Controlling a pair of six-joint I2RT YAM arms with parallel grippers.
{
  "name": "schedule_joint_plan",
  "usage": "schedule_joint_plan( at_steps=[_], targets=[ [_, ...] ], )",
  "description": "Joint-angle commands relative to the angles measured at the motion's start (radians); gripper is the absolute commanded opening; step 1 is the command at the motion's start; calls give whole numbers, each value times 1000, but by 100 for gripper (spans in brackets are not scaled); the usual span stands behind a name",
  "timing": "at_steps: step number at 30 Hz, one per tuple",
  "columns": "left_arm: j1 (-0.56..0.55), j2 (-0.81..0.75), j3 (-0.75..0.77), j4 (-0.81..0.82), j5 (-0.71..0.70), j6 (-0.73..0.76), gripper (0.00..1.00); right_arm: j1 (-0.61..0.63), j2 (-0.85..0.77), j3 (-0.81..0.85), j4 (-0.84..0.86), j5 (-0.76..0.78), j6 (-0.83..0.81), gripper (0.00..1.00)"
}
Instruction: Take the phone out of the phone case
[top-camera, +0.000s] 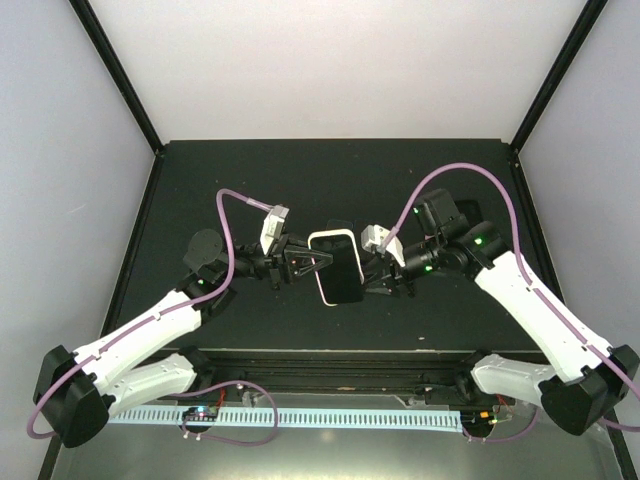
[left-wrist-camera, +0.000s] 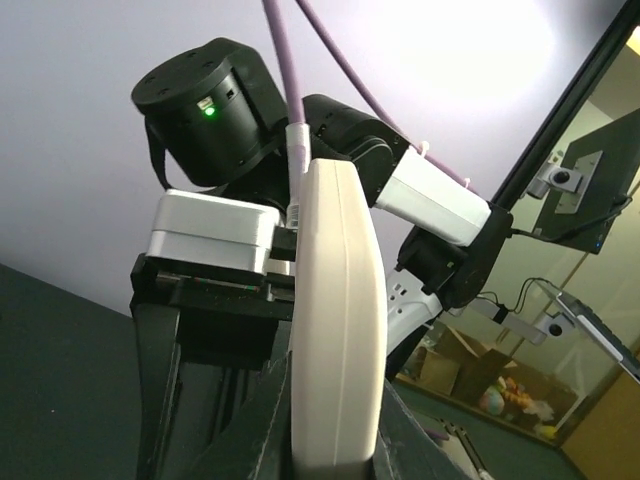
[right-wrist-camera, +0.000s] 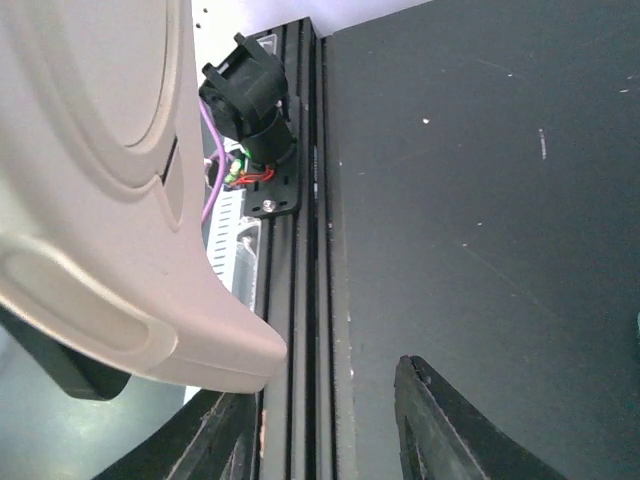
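Observation:
The phone (top-camera: 343, 272), black screen up, sits in a cream phone case (top-camera: 331, 238) and is held in the air above the black table between both arms. My left gripper (top-camera: 306, 262) is shut on the case's left edge. In the left wrist view the case (left-wrist-camera: 335, 300) stands edge-on, pinched between the fingers (left-wrist-camera: 262, 410). My right gripper (top-camera: 373, 272) is at the phone's right edge with its jaws apart. In the right wrist view the case's back (right-wrist-camera: 110, 200) fills the upper left above one finger, and the right gripper (right-wrist-camera: 320, 425) holds nothing. A black corner (right-wrist-camera: 70, 372) shows beneath the case.
The black table (top-camera: 420, 180) is bounded by dark frame posts and pale walls. A slotted black rail (right-wrist-camera: 300, 250) runs along the near edge, and a small black mount with wiring (right-wrist-camera: 255, 120) sits by it. Purple cables (top-camera: 440, 178) loop over both wrists.

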Motion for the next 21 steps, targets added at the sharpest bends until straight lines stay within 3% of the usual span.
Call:
schedule_joint_plan(
  at_steps=[1, 8, 13, 21],
  targets=[
    [-50, -44, 14, 55, 180, -80, 2, -32, 42, 48, 255, -3, 68, 41],
    [-50, -60, 10, -109, 127, 47, 2, -34, -3, 58, 258, -92, 119, 52],
    [-48, -25, -2, -112, 107, 59, 1, -34, -28, 43, 299, -53, 171, 59],
    [-50, 13, -32, -78, 67, 66, 2, -34, -37, 39, 367, -52, 275, 61]
  ],
)
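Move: The phone sits in the cream phone case, still pinched by the left hand at its left edge; its middle is about 3 cm right, 3 cm below and 1 cm back of that hand. From the right hand, at the lower right corner where the phone already sticks out, the middle is some 6 cm left, 6 cm higher and level fore-and-aft. A dark phone lies on the table some 26 cm ahead of the left hand, 4 cm to its right, 29 cm below. The left hand keeps its pinch on the case, moving only about a centimetre, while the right fingers, close by the freed lower right corner of the phone, spread from about a third open to a little over half. The right hand climbs about 2.5 cm, first easing back slightly, then forward, its fingertips tipping up some 5 degrees. ##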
